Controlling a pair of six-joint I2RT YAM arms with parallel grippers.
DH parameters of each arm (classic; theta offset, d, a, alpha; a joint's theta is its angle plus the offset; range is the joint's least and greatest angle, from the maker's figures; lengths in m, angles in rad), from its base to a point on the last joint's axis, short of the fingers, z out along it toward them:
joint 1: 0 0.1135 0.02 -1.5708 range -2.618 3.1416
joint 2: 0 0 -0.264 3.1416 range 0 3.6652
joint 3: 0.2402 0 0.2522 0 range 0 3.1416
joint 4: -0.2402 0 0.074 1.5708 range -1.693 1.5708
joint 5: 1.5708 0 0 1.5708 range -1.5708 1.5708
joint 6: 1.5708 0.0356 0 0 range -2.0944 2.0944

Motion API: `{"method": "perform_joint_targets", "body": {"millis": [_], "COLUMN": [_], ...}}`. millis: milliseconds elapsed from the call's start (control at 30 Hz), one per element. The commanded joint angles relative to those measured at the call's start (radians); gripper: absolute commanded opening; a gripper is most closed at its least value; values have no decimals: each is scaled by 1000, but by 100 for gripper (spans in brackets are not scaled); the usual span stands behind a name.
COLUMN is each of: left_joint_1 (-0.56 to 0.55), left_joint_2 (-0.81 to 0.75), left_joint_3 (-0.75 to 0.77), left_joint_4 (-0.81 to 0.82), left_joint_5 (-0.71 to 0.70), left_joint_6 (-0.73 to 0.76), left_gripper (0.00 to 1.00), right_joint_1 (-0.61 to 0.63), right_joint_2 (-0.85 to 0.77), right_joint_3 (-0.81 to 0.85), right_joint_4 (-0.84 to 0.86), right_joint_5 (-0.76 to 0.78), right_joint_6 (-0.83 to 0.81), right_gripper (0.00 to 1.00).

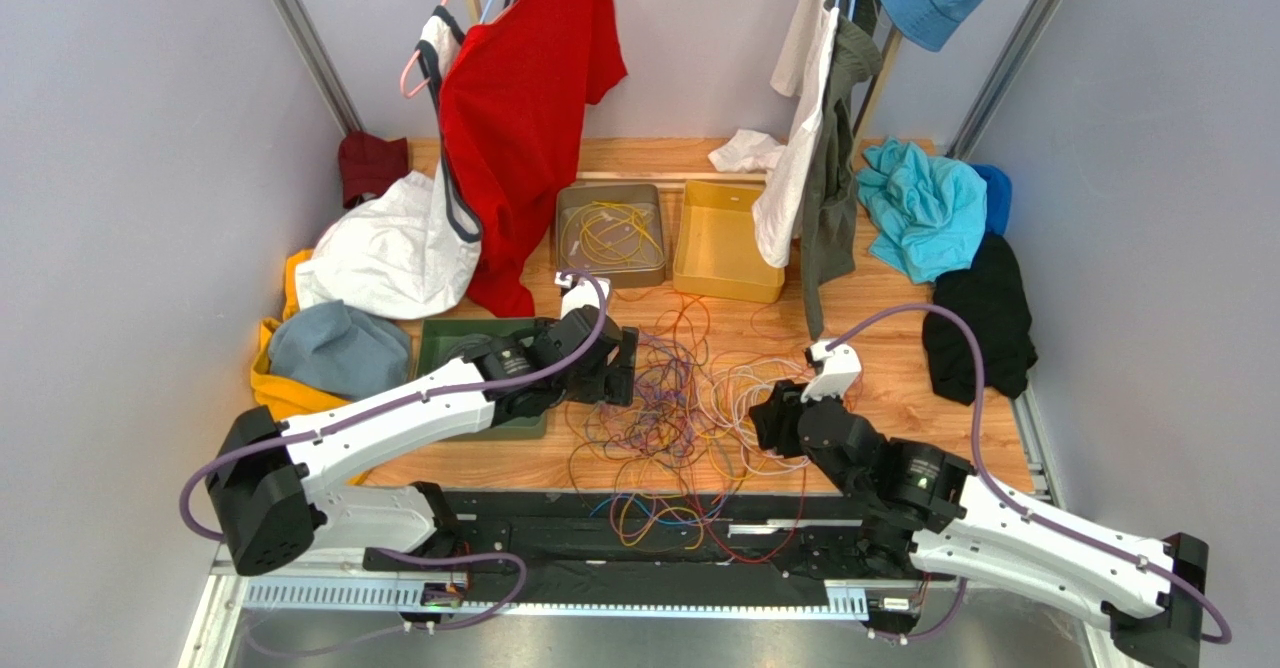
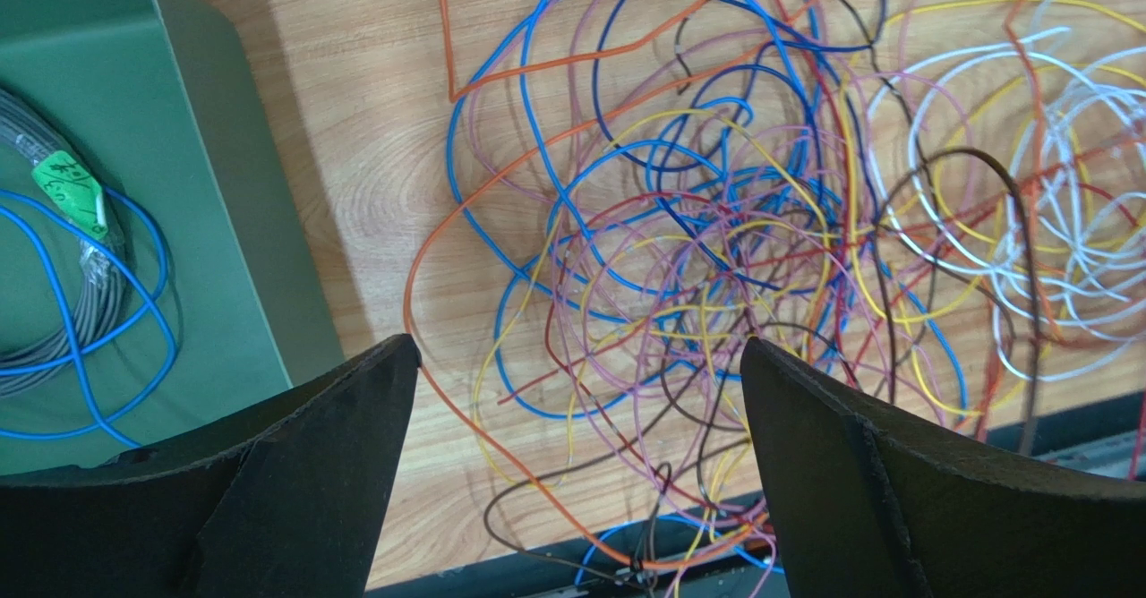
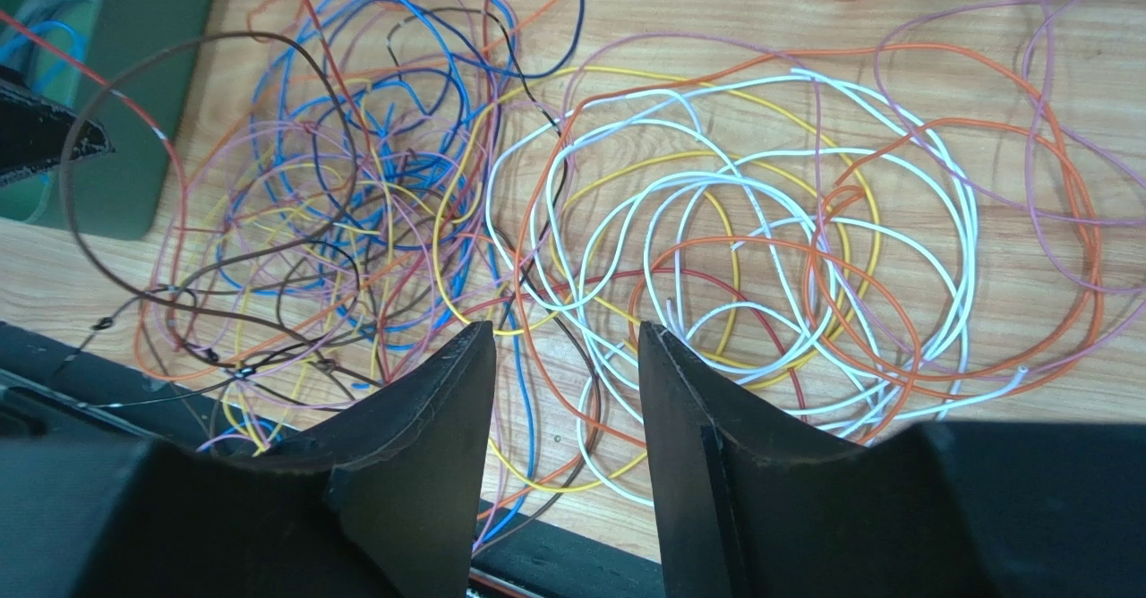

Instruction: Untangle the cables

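The cables (image 1: 676, 398) lie as a tangled heap of thin wires on the wooden table between the two arms. Blue, purple, yellow, orange and brown wires (image 2: 673, 222) make up the left part. White, orange and yellow loops (image 3: 753, 222) spread to the right. My left gripper (image 1: 609, 368) hovers over the heap's left edge, open wide (image 2: 579, 346), with nothing between its fingers. My right gripper (image 1: 774, 413) hangs over the heap's right side. Its jaws (image 3: 565, 330) stand partly apart and hold nothing; the wires seen between them lie on the table below.
A green tray (image 2: 229, 155) left of the heap holds a grey cable coil and a blue wire. Behind stand a grey tray with yellow wires (image 1: 609, 233) and a yellow bin (image 1: 726, 241). Clothes ring the table; a red shirt (image 1: 526, 83) hangs. Some wires spill over the black rail (image 1: 676, 526).
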Motion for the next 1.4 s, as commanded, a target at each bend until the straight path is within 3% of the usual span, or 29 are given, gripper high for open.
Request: {"method": "perform_joint_targets", "body": {"millis": [0,133,400,600,733,833,867,900,933,1000,1033,1067,1267,1367], "left_joint_1": [59,163,183,201,214,234,237,241,241,243,243,243,241,228], "left_joint_2": [67,159,323,415,452,501,517,521,523,520,505,488,217,69], "left_joint_3": [56,84,53,118,184,220,225,220,217,211,210,208,202,277], "left_joint_4": [43,101,236,215,206,198,206,209,219,223,218,209,166,140], "left_joint_5": [21,98,214,133,39,36,42,44,48,55,47,41,41,74], "left_joint_6": [-22,-1,-33,-10,7,24,27,30,35,44,47,48,88,130], "left_gripper": [99,98,99,99,93,80,68,65,48,31,10,0,0,0], "right_joint_1": [5,5,4,5,5,5,5,5,5,5,5,5,5,5], "right_joint_2": [9,-12,-71,-69,-78,-89,-92,-95,-98,-109,-118,-126,-178,-196], "right_joint_3": [23,31,35,29,19,12,12,12,14,14,12,12,8,5], "right_joint_4": [121,114,91,101,104,107,107,101,97,86,84,81,72,74], "right_joint_5": [-11,-22,-16,-20,-26,-31,-35,-35,-37,-37,-39,-42,-58,-74], "right_joint_6": [18,16,-8,-18,-16,-15,-15,-15,-15,-12,-8,-8,5,15], "right_gripper": [47,47,47,47,47,46,46,46,45,45,45,45,44,43]}}
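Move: The corner of the orange cable at the tangle's far left edge lies about 11 cm ahead of the left hand, 1 cm to its right and 8 cm below. The middle of the blue-purple tangle is some 6 cm to the hand's right and 2 cm ahead, and the green tray about 20 cm to its left and 1 cm ahead, both roughly 8 cm below. From the right hand that orange corner lies some 21 cm left, 13 cm ahead and 8 cm below. Forward and down in steps goes the open left hand, about 11 cm out and 8 cm down, turning some 10 degrees counter-clockwise, to the orange cable at the tangle's far left edge. Its fingers shut fully and pinch the strand, then it rises quickly by about 7 cm, keeping hold. The half-open, empty right hand rises about 4 cm on its side. ##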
